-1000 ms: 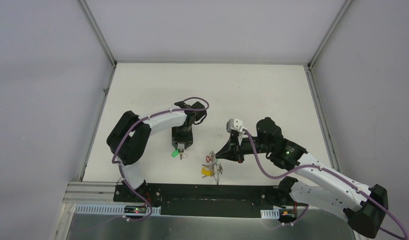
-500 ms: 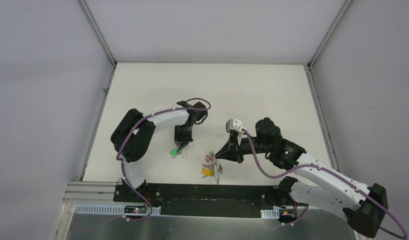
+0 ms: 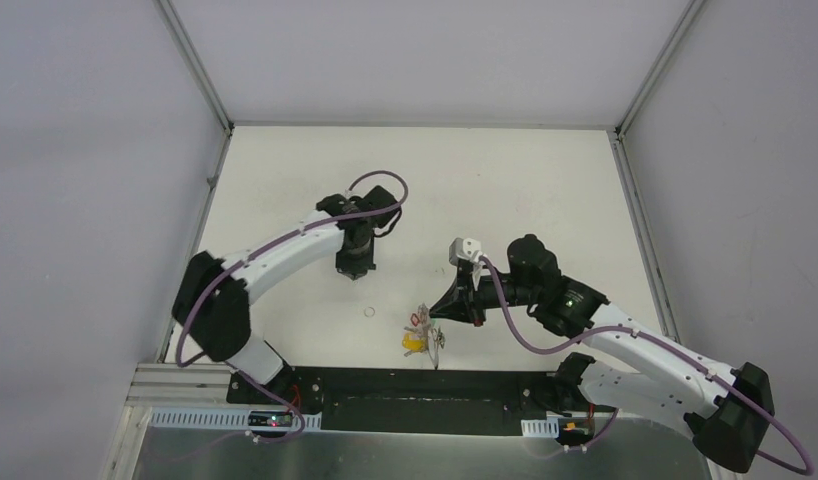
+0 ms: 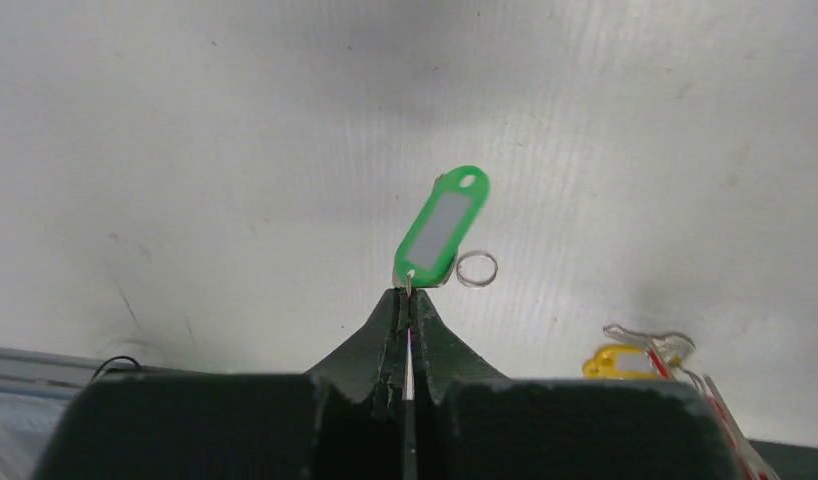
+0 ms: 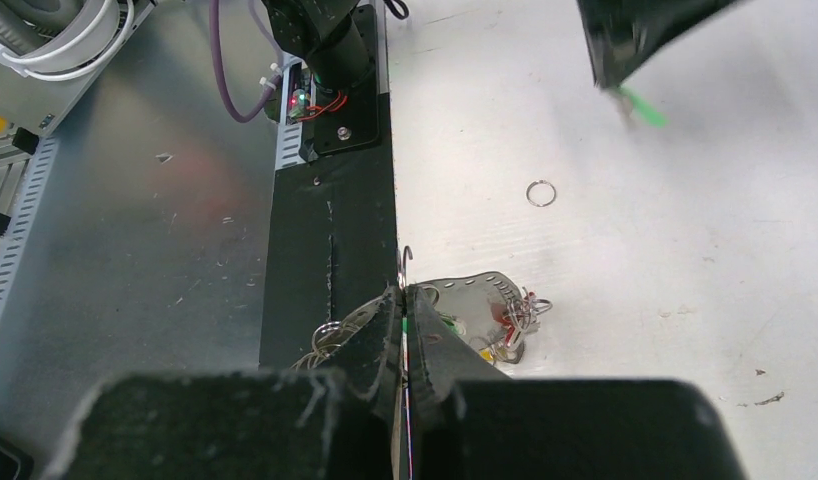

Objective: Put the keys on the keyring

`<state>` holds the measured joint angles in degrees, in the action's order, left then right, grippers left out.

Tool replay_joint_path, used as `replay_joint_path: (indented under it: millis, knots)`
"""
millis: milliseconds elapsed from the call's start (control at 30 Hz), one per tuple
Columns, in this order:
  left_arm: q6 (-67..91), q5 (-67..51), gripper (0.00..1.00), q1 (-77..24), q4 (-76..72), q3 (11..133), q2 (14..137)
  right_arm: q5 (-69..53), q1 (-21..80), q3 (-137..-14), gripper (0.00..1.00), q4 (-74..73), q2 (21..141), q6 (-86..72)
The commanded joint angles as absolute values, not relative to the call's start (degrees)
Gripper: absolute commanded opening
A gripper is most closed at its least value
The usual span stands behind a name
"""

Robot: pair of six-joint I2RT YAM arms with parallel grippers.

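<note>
My left gripper (image 4: 407, 295) is shut on the small metal end of the green-capped key (image 4: 442, 228), which sticks out past its fingertips above the table. In the top view the left gripper (image 3: 353, 268) hides that key. The right wrist view shows the key as a green streak (image 5: 640, 108) under the left gripper. My right gripper (image 5: 403, 292) is shut on the thin wire of the keyring (image 5: 407, 262). Its bunch of red- and yellow-capped keys (image 5: 500, 312) hangs in the air below the fingers. From above, the right gripper (image 3: 437, 312) sits just over the keyring bunch (image 3: 423, 335).
A small loose split ring (image 3: 368, 313) lies on the white table (image 3: 485, 180) between the two grippers, also visible as a small ring (image 4: 476, 268) and a small ring (image 5: 541, 192). The black base strip (image 3: 415, 385) runs along the near edge, close under the keyring.
The left gripper shut on the green key, lifted it off the table and drew back toward the far side. The small split ring stayed behind. The right arm barely moved.
</note>
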<state>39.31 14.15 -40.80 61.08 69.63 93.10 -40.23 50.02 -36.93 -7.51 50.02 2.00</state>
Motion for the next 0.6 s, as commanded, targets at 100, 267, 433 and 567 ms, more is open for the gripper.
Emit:
replay_joint_path:
  millis: [100, 267, 433, 567]
  knots:
    - [22.2, 12.1, 0.0, -40.7, 59.0, 70.0, 72.8, -43.3, 50.2, -41.7, 0.0, -3.2, 51.1, 2.2]
    - [9.4, -2.3, 0.0, -40.7, 52.2, 65.9, 61.3, -44.2, 50.2, -43.1, 0.0, -4.5, 51.1, 3.3]
    - [-1.2, -20.2, 0.0, -40.7, 45.6, 61.1, 51.4, -47.1, 50.2, -45.2, 0.0, -7.8, 52.5, 5.5]
    - [-9.8, -32.4, 0.0, -40.8, 41.8, 57.9, 47.1, -49.5, 50.2, -46.2, 0.0, -8.9, 53.5, 6.4]
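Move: The left hand, already holding the green-tagged key, has the metal keyring about 15 cm back, 16 cm to its right and 8 cm higher. The yellow tag hangs roughly 14 cm back, 13 cm right and 3 cm above that hand; a loose ring lies some 4 cm back, 3 cm right and 7 cm below. From the right hand gripping it, the keyring's middle is about 3 cm back and 5 cm below, neither left nor right. The left arm lifts the pinched green-tagged key 15 cm and back 7 towards the keyring, swinging its fingers rightward. ##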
